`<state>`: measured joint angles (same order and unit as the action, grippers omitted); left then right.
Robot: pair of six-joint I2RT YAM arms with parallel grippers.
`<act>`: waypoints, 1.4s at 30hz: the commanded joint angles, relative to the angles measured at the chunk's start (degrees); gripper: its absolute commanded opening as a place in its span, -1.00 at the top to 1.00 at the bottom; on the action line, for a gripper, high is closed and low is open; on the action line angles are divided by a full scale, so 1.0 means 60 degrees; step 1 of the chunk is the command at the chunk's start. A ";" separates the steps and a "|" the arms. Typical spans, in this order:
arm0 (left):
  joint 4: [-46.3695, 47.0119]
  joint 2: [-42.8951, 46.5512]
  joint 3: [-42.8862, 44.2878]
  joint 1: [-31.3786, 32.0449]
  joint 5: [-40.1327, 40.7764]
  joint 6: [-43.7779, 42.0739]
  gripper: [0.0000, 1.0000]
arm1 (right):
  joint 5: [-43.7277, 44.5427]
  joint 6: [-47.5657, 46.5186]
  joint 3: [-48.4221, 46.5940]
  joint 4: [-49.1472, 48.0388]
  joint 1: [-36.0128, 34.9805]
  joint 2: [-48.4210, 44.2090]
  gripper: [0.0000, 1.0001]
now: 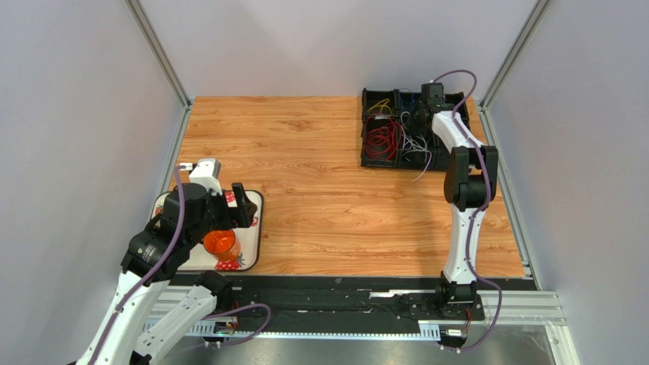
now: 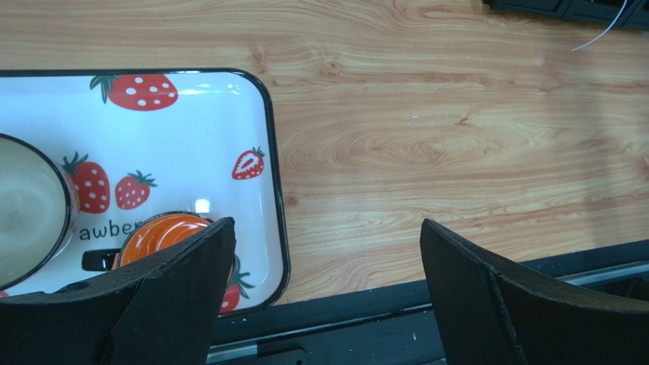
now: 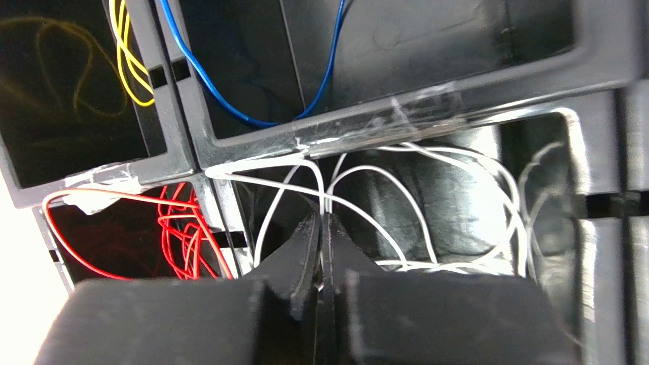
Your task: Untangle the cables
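The cables lie sorted in a black compartment tray at the far right: red cables, white cables, yellow cables and a blue cable. My right gripper reaches down into the white cables' compartment, its jaws pressed together on a white strand that runs up from between the tips. My left gripper hangs wide open with nothing in it, far from the cables, over the right edge of a strawberry tray.
The strawberry-print tray at the near left holds an orange cup and a bowl. One white strand trails out of the black tray onto the wood. A black rail runs along the near edge.
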<state>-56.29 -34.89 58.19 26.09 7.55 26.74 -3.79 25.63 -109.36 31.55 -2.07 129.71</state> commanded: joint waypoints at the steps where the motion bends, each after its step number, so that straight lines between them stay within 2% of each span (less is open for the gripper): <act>1: 0.0285 0.0059 -0.0002 -0.0070 -0.0116 -0.0062 -0.98 | 0.0922 -0.0447 -0.0655 0.0498 0.0007 -0.0699 0.68; 4: 0.0271 0.0103 -0.0016 -0.0070 -0.0116 -0.0062 -0.98 | 0.1247 -0.0565 -0.0640 0.0761 0.0007 -0.1167 0.49; 9: 0.0285 0.0147 -0.0016 -0.0070 -0.0131 -0.0062 -0.98 | 0.1743 -0.0741 -0.0495 0.1449 0.0007 -0.1827 0.42; 14: 0.0300 0.0205 -0.0016 -0.0070 -0.0174 -0.0062 -0.98 | 0.1979 -0.0711 0.0719 0.1436 0.0007 -0.2997 0.39; 17: 0.0329 0.0176 -0.0016 -0.0070 -0.0218 -0.0077 -0.98 | 0.2404 -0.0828 0.1058 0.1743 0.0007 -0.3307 0.23; 20: 0.0344 0.0147 -0.0017 -0.0070 -0.0248 -0.0092 -0.98 | 0.2653 -0.0785 0.1117 0.2664 0.0022 -0.3496 0.22; 23: 0.0359 0.0132 -0.0046 -0.0070 -0.0263 -0.0092 -0.98 | 0.2289 -0.0580 0.2169 0.2375 0.0022 -0.4184 0.24; 27: 0.0344 0.0044 -0.0046 -0.0070 -0.0263 -0.0092 -0.98 | 0.1017 -0.0376 0.4014 0.1161 0.0007 -0.5953 0.27; 31: 0.0344 -0.0014 -0.0046 -0.0070 -0.0277 -0.0092 -0.98 | 0.0311 -0.0097 0.5683 0.0719 -0.0022 -0.7229 0.28; 38: 0.0330 -0.0161 -0.0046 -0.0070 -0.0306 -0.0092 -0.98 | -0.0319 -0.0023 0.7793 0.0309 -0.0095 -0.9616 0.25; 42: 0.0359 -0.0205 -0.0075 -0.0070 -0.0336 -0.0077 -0.98 | -0.1415 0.0196 0.8630 0.0147 -0.0110 -1.0703 0.26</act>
<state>-55.88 -35.70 58.00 26.09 6.22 26.70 -5.13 25.04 -61.54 36.07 -2.24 71.20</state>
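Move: The right fingertips sit just inside the organiser's front middle compartment, close to its rear divider, at the white cable. The middle of that white bundle lies about 4 cm back, 2 cm to the right and 3 cm below. The red cable's heap is some 9 cm left and 4 cm back; the blue cable's compartment starts beyond the divider, its middle roughly 8 cm ahead. From the idle left hand the white cable is about 34 cm ahead, 51 cm right and 20 cm lower. The right fingers let go of the white cable, opening from almost shut to a bit over a third, and the hand lifts out of the compartment, rising about 10 cm while drifting right and rolling slightly. It then draws back quickly over the organiser's front rim, some 23 cm in all, dipping and rising again as its sideways drift and roll undo themselves. ##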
